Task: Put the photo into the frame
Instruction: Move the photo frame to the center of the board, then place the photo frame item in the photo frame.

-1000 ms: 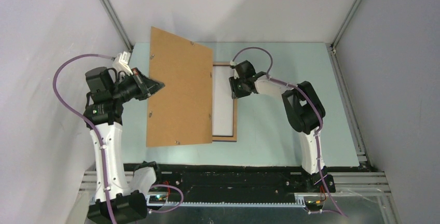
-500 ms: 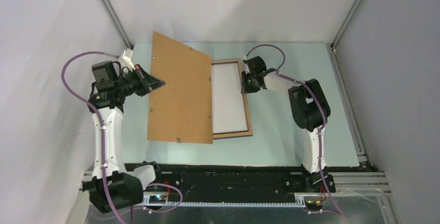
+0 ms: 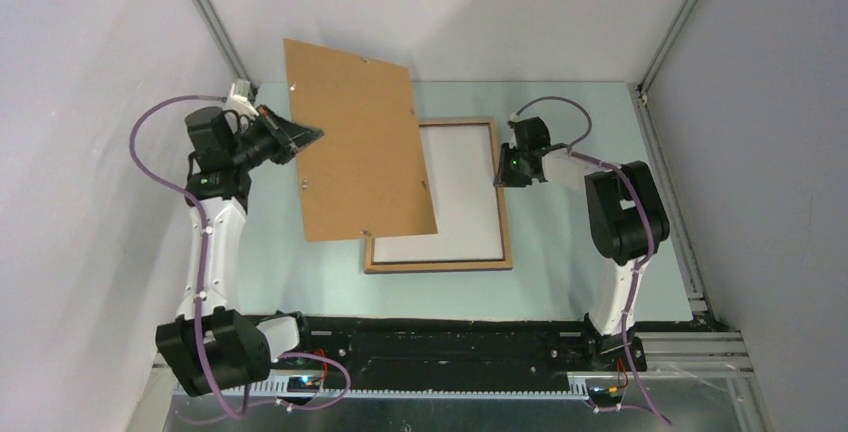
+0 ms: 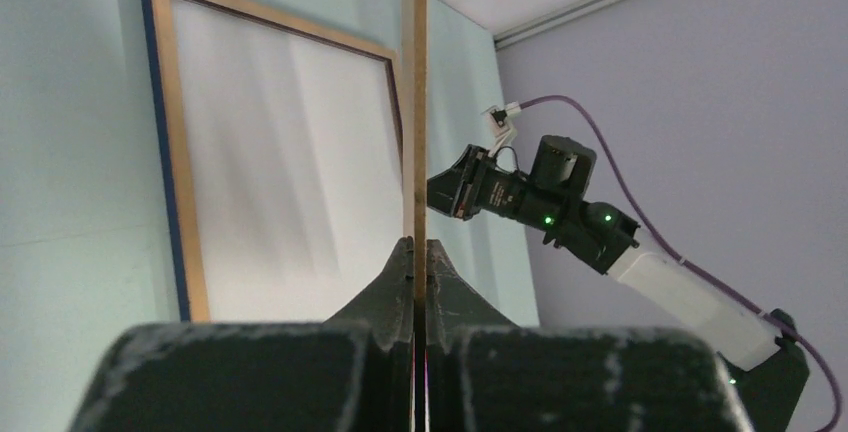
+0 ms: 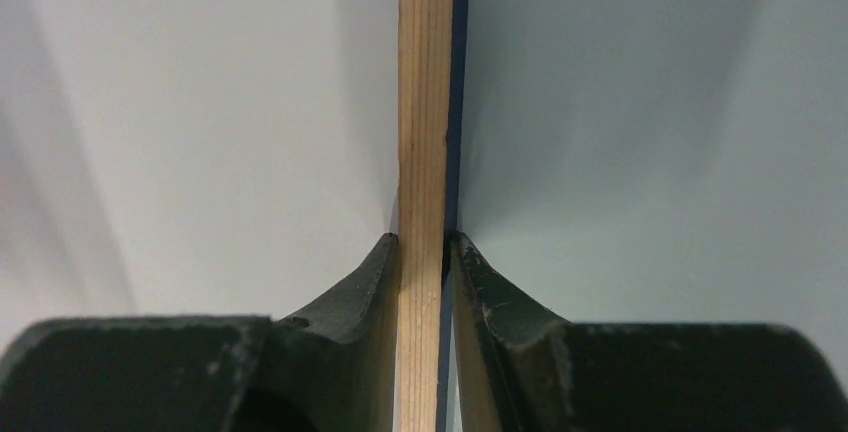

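The frame (image 3: 438,266) lies back-up on the table, its light wood border around a white sheet (image 3: 460,202) that looks like the photo's plain back. My right gripper (image 3: 500,170) is shut on the frame's right border (image 5: 425,102), one finger on each side of the wood strip. My left gripper (image 3: 312,135) is shut on the left edge of the brown backing board (image 3: 355,147), which it holds tilted above the table, over the frame's left part. In the left wrist view the board's thin edge (image 4: 420,102) runs up from between my jaws, and the frame (image 4: 185,202) lies beyond.
Grey walls and metal rails enclose the pale teal table (image 3: 580,282) on three sides. The black base rail (image 3: 450,347) runs along the near edge. The right arm (image 4: 600,237) reaches in from the right of the frame.
The right gripper has closed on the frame's border and dragged it right, turning it. The left gripper has carried the backing board toward the back, uncovering more of the frame.
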Motion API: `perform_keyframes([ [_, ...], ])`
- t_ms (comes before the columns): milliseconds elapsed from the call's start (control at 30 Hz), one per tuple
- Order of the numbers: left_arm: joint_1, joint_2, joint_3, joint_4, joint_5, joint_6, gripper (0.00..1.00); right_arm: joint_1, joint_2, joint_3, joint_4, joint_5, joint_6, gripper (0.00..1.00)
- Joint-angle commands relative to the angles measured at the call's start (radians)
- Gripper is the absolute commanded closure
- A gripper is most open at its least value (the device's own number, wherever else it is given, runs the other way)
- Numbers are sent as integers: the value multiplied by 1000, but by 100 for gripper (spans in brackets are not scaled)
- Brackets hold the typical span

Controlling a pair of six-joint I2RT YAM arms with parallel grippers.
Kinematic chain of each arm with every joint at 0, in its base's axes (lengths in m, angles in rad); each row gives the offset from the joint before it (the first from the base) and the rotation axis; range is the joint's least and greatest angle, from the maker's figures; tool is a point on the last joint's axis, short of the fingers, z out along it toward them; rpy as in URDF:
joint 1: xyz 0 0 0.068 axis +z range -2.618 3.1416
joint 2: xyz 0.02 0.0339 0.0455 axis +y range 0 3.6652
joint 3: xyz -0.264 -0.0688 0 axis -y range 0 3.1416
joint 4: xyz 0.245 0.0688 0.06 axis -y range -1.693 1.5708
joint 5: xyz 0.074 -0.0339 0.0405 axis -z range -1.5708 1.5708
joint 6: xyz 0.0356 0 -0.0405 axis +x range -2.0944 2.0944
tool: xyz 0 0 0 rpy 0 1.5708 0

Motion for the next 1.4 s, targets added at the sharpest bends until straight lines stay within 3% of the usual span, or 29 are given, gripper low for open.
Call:
perform_keyframes([
  [0,-67,29,-65,340,30,-217,100,-46,-75,-88,1,15,28,82],
  [200,-167,89,-95,453,-7,-268,100,-96,-127,-112,1,-8,29,73],
  [333,-222,143,-80,497,8,-305,100,-145,-161,-114,-13,-64,22,48],
  [533,-280,223,-83,557,15,-343,100,-211,-245,-118,-18,-162,-7,33],
  [1000,-359,398,-150,820,39,-497,100,-405,-329,-149,-21,-397,-102,34],
  [1367,-396,473,-166,867,21,-508,100,-517,-322,-178,3,-438,-107,35],
])
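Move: The photo frame's middle lies some 22 cm right of the left hand, about 4 cm ahead and 29 cm below it. Already pinched in the left fingers, the brown backing has its middle roughly 12 cm to that hand's right, 3 cm ahead and 6 cm below. The right hand still grips the frame's right side; the frame's middle is about 15 cm to its left and 2 cm back, nearly level. Right drags the frame 3 cm right, opens, retreats up-right; left carries the backing 15 cm right and down. ##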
